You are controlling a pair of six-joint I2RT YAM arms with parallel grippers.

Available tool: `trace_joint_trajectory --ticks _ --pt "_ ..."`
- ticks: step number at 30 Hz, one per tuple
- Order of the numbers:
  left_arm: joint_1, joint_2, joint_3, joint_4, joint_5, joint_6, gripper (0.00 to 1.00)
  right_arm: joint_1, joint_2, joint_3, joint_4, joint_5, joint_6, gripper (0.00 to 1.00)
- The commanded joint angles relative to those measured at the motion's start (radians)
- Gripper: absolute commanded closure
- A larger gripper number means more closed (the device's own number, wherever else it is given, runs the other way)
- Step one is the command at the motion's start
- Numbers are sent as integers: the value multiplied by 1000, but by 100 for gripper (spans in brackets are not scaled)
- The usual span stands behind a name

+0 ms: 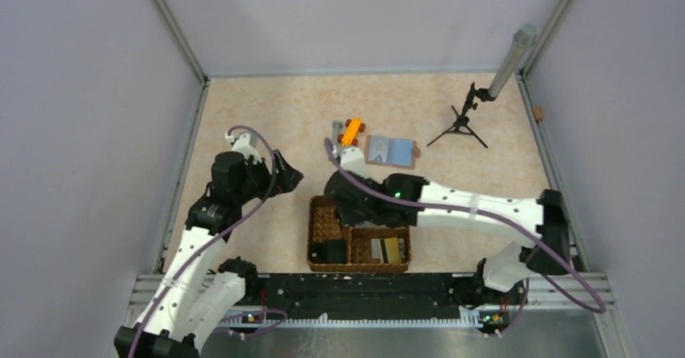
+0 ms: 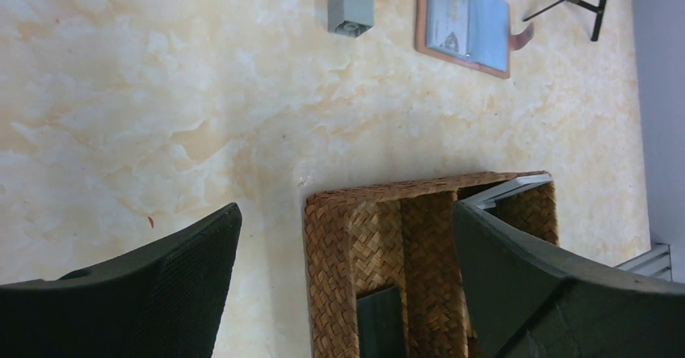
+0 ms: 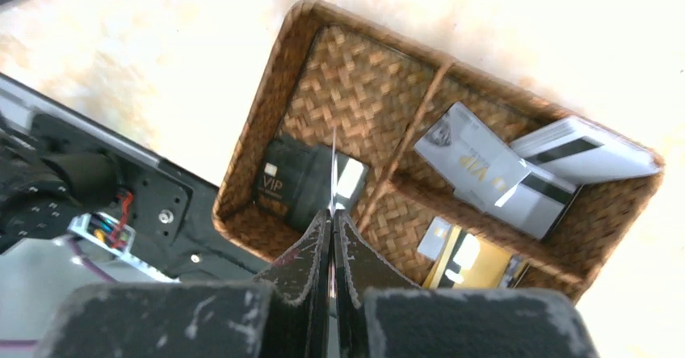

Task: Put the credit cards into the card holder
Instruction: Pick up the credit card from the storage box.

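Observation:
My right gripper (image 3: 332, 212) is shut on a thin credit card (image 3: 333, 160) seen edge-on, held above the woven basket (image 3: 266, 124). In the basket lie a black VIP card (image 3: 288, 182), a grey card (image 3: 467, 157), a white card with a black stripe (image 3: 583, 151) and a gold card (image 3: 475, 263). The card holder (image 1: 391, 151) lies open on the table behind the basket, light blue inside; it also shows in the left wrist view as the card holder (image 2: 464, 20). My left gripper (image 1: 288, 177) hangs open left of the basket, with nothing between its fingers (image 2: 170, 285).
An orange toy (image 1: 350, 132) and a grey block (image 1: 335, 128) lie left of the card holder. A small black tripod (image 1: 460, 124) with a grey pole stands at the back right. Metal rails and walls border the table.

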Motion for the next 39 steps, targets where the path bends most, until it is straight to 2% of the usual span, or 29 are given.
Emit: trace_joint_trajectory --ticks 1,4,6,10,16,22,26,28,30,36,39 --pt "4 -30 99 -6 43 54 1 -153 -173 -98 197 -247 -216 100" --pt "4 -56 133 8 193 105 1 -276 -236 -144 241 -400 -329 100" --pt "4 -71 123 62 366 142 2 -368 -263 -170 260 -579 -406 100" --pt "-1 -44 102 147 706 121 2 -525 -285 -214 286 -896 -514 100" --pt "-58 44 102 121 845 161 2 -550 -259 -235 312 -1217 -615 100" --pt "-279 165 156 32 846 250 2 -551 -195 -252 360 -1339 -626 100" --pt "-309 221 174 27 856 265 5 -550 -169 -250 360 -1370 -643 100" --pt "-311 236 176 38 866 266 13 -550 -164 -246 350 -1378 -655 100" --pt "-316 256 179 39 877 266 30 -550 -162 -242 340 -1374 -662 100" --pt "-339 311 189 22 883 288 70 -555 -158 -228 333 -1370 -671 100" --pt "-342 322 196 19 906 294 98 -588 -159 -225 337 -1359 -661 100"
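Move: The black VIP credit card is already pinched in the right gripper; from the left hand its middle is about 12 cm back, 13 cm to the right and 3 cm lower. The open left gripper is some 12 cm ahead of the right hand and 14 cm to its left, about level. From the right hand, the black cards lie roughly 4 cm back, 4 cm left and 10 cm below; the silver cards about 5 cm ahead, 10 cm right and 9 cm below. The held card goes forward and right about 6 cm and some 4 cm up, then back over the storage box as the right hand turns about 45 degrees counter-clockwise, its left side rising. The left hand arcs up, then in to the right and back, about 15 and 13 cm, swinging 65 degrees clockwise to face the other gripper and closing from wide open to nearly shut around the card. ##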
